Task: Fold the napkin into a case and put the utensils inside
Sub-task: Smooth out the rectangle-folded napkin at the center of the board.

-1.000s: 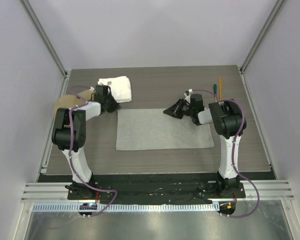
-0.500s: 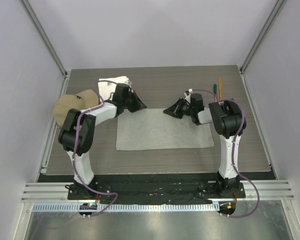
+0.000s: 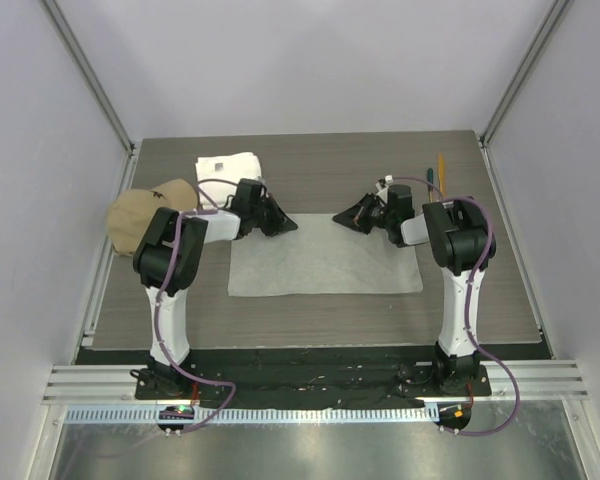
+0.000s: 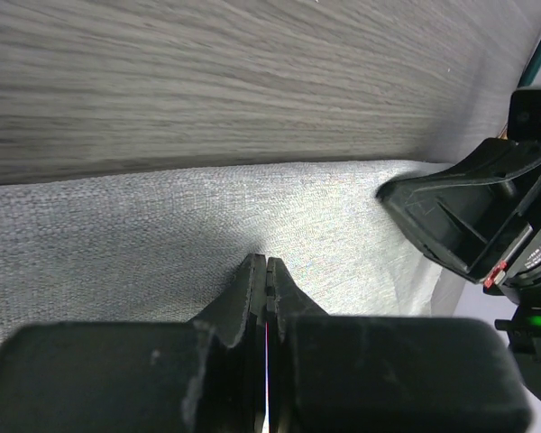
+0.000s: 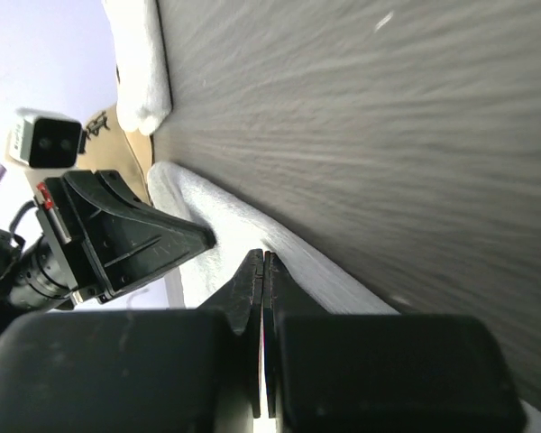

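The napkin lies spread flat as a light-grey rectangle in the middle of the table. My left gripper is shut, its tips low over the napkin near its far edge, left of the middle. In the left wrist view the shut gripper has cloth beneath it and nothing between the fingers. My right gripper is shut too, at the napkin's far edge and pointing left toward the other one. In the right wrist view the shut gripper sits by the cloth edge. The utensils show as an orange stick and a teal piece, far right.
A thick white towel lies at the far left, and a tan cap sits beside the left arm. The table's raised frame runs along both sides. The two gripper tips face each other a short gap apart.
The left arm swung right from beside the white towel to a spot near the napkin's far edge, left of the middle. The right gripper edged slightly away. The napkin shifted a little left and farther back.
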Controlling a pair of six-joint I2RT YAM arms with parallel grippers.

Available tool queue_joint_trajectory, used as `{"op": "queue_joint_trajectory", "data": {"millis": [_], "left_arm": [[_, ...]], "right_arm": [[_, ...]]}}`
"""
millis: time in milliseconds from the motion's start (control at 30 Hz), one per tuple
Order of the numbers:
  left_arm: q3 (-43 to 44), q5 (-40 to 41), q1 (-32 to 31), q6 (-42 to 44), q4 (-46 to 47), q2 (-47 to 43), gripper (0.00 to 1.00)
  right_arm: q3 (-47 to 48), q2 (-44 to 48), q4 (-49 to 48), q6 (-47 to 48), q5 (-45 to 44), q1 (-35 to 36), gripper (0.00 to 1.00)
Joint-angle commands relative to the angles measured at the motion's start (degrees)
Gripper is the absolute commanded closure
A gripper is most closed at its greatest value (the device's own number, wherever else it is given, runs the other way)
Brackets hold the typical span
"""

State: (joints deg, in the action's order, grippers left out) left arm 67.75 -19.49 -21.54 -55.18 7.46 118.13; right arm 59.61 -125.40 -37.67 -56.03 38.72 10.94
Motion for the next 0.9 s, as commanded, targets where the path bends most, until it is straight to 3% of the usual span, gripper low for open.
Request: {"op": "queue_joint_trajectory", "data": {"millis": [0, 267, 367, 567, 667, 867], "left_arm": [[-3.7, 6.6, 3.3, 1.3, -5.8, 1.8, 1.00], [-3.6, 6.7, 3.2, 2.0, -6.8, 1.6, 1.00], [-3.4, 7.0, 3.3, 2.4, -7.2, 1.5, 1.00], [-3.8, 8.2, 3.2, 3.1, -8.6, 0.6, 1.00], [-3.5, 7.9, 3.3, 3.1, -8.9, 0.6, 1.00], [-3.5, 7.8, 3.2, 3.5, -9.1, -1.0, 1.00]], "right_arm": [[0.9, -1.0, 1.1, 3.4, -0.7, -5.0, 0.99], [-1.0, -0.8, 5.1, 8.4, -0.7, -13.9, 0.99], [-2.1, -1.6, 0.2, 4.5, 0.4, -15.7, 0.99], [-2.8, 2.3, 8.1, 7.3, -5.6, -17.5, 0.99], [-3.5, 3.4, 7.8, 9.5, -4.3, -20.2, 0.99], [3.0, 6.3, 18.5, 17.3, -3.6, -21.0, 0.99]]}}
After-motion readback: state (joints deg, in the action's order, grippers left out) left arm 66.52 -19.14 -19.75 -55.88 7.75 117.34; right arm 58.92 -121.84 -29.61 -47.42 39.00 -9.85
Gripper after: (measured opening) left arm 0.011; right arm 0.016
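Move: The folded napkin's far right corner lies about 23 cm to the right of the right hand, level fore and aft and about 1 cm below; the green-handled utensil is some 28 cm right and 8 cm ahead, the wooden spoon 31 cm right and 10 cm ahead. From the left hand, the napkin's middle is some 8 cm to the right and 8 cm back, 1 cm below; the white towel stands 20 cm left, 15 cm ahead. The shut right hand sweeps some 17 cm right along the napkin's far edge; left fingertips keep pinning cloth. ##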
